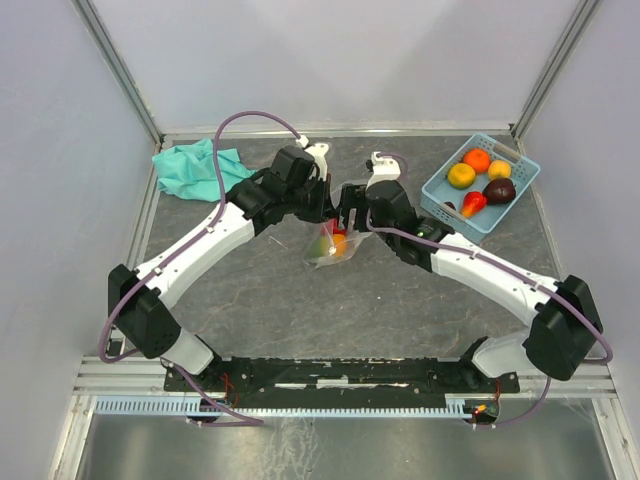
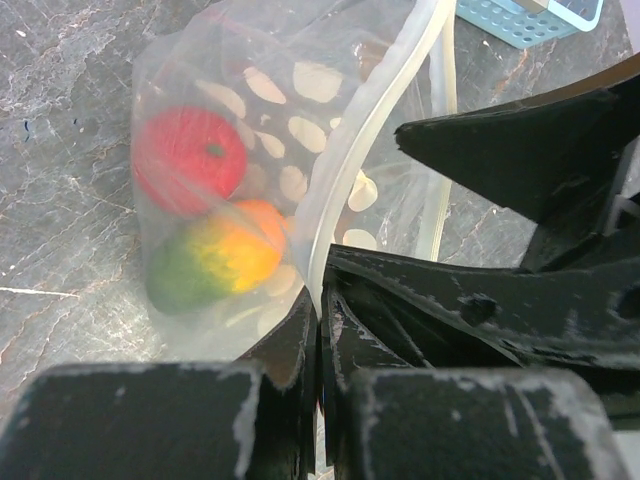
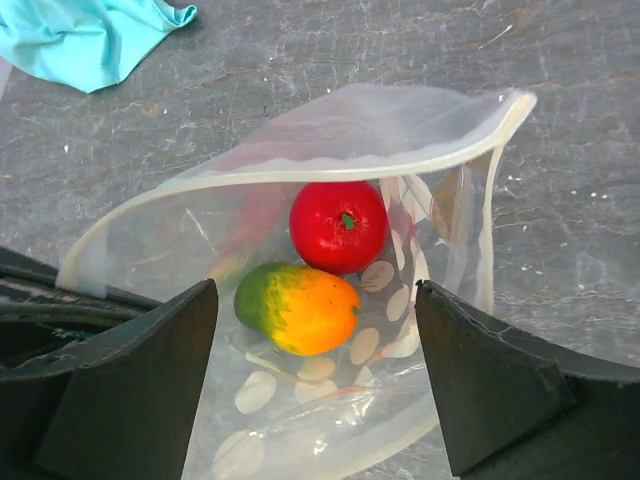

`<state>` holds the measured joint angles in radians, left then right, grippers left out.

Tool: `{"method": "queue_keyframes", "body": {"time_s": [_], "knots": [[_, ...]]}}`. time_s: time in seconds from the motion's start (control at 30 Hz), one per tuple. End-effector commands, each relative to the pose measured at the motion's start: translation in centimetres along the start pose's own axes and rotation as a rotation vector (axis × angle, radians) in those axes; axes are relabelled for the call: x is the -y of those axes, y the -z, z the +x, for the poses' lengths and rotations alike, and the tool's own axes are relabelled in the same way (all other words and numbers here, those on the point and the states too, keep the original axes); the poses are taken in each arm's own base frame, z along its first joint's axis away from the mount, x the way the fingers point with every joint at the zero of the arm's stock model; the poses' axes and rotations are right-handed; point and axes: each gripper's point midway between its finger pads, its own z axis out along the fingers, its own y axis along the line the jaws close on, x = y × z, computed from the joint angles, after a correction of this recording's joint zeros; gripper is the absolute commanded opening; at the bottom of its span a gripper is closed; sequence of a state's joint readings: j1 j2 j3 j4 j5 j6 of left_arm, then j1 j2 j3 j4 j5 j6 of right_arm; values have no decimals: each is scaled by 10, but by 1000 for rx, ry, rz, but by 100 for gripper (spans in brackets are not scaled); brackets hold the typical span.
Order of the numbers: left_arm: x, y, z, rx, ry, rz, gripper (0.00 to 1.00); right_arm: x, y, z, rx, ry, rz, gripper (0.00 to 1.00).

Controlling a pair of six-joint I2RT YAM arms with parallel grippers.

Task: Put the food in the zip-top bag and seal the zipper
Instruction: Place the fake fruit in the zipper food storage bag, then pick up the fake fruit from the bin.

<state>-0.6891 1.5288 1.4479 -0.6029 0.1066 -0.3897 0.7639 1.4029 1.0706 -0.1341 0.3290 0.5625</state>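
Observation:
The zip-top bag (image 1: 331, 248) hangs at mid-table between both grippers, its mouth gaping wide. Inside lie a red fruit (image 3: 338, 226) and a green-to-orange fruit (image 3: 297, 307); both also show through the dotted plastic as the red fruit (image 2: 188, 160) and the green-orange one (image 2: 215, 262). My left gripper (image 2: 318, 310) is shut on the bag's edge, pinching the whitish zipper strip (image 2: 370, 130). My right gripper (image 3: 316, 288) is open just over the mouth, with its fingers on either side of the fruits and touching neither. The zipper (image 3: 330, 165) is unsealed, its two strips apart. More food, orange (image 1: 477, 160), yellow (image 1: 461, 175) and maroon (image 1: 499, 190), sits in a basket.
The light-blue basket (image 1: 441, 170) stands at the back right with several fruits in it. A teal cloth (image 1: 195, 168) lies crumpled at the back left and also shows as the cloth (image 3: 90, 35) in the right wrist view. Metal frame rails border the table.

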Motion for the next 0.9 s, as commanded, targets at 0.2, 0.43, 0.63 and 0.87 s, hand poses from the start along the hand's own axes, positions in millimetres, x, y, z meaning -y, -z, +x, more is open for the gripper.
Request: {"method": "queue_keyframes", "body": {"time_s": [0.2,0.43,0.63,0.87], "knots": [[1,11,-11,50,0,-14,3,12,55,-63,75,142,2,85],[-6,14,-12,54,-23,-51,3,64,69,-83,40,184,102,85],[-8,17,-14,59,-34,-62,3,137,67,-93,-13,154,295,86],[-9,21,-19,70,-49,-73,3,219,51,-95,-57,46,484,87]]}}
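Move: The blue basket is the right hand's goal, its middle about 34 cm to the right, 17 cm ahead and 13 cm below. Inside it, the red pepper sits some 32 cm right and 12 cm ahead, the yellow citrus about 30 cm right and 20 cm ahead, the dark avocado about 39 cm right and 16 cm ahead. From the left hand, the basket lies roughly 41 cm right, 19 cm ahead. Keep the right gripper wide open and lift it about 6 cm clear of the bag's mouth, then sweep it some 20 cm to the right towards the near-left corner of the fruit basket, easing forward and slightly down at the end while swinging the fingers about 15 degrees clockwise. Keep the left gripper pinched on the bag's rim, letting it drift only a centimetre or two left. ##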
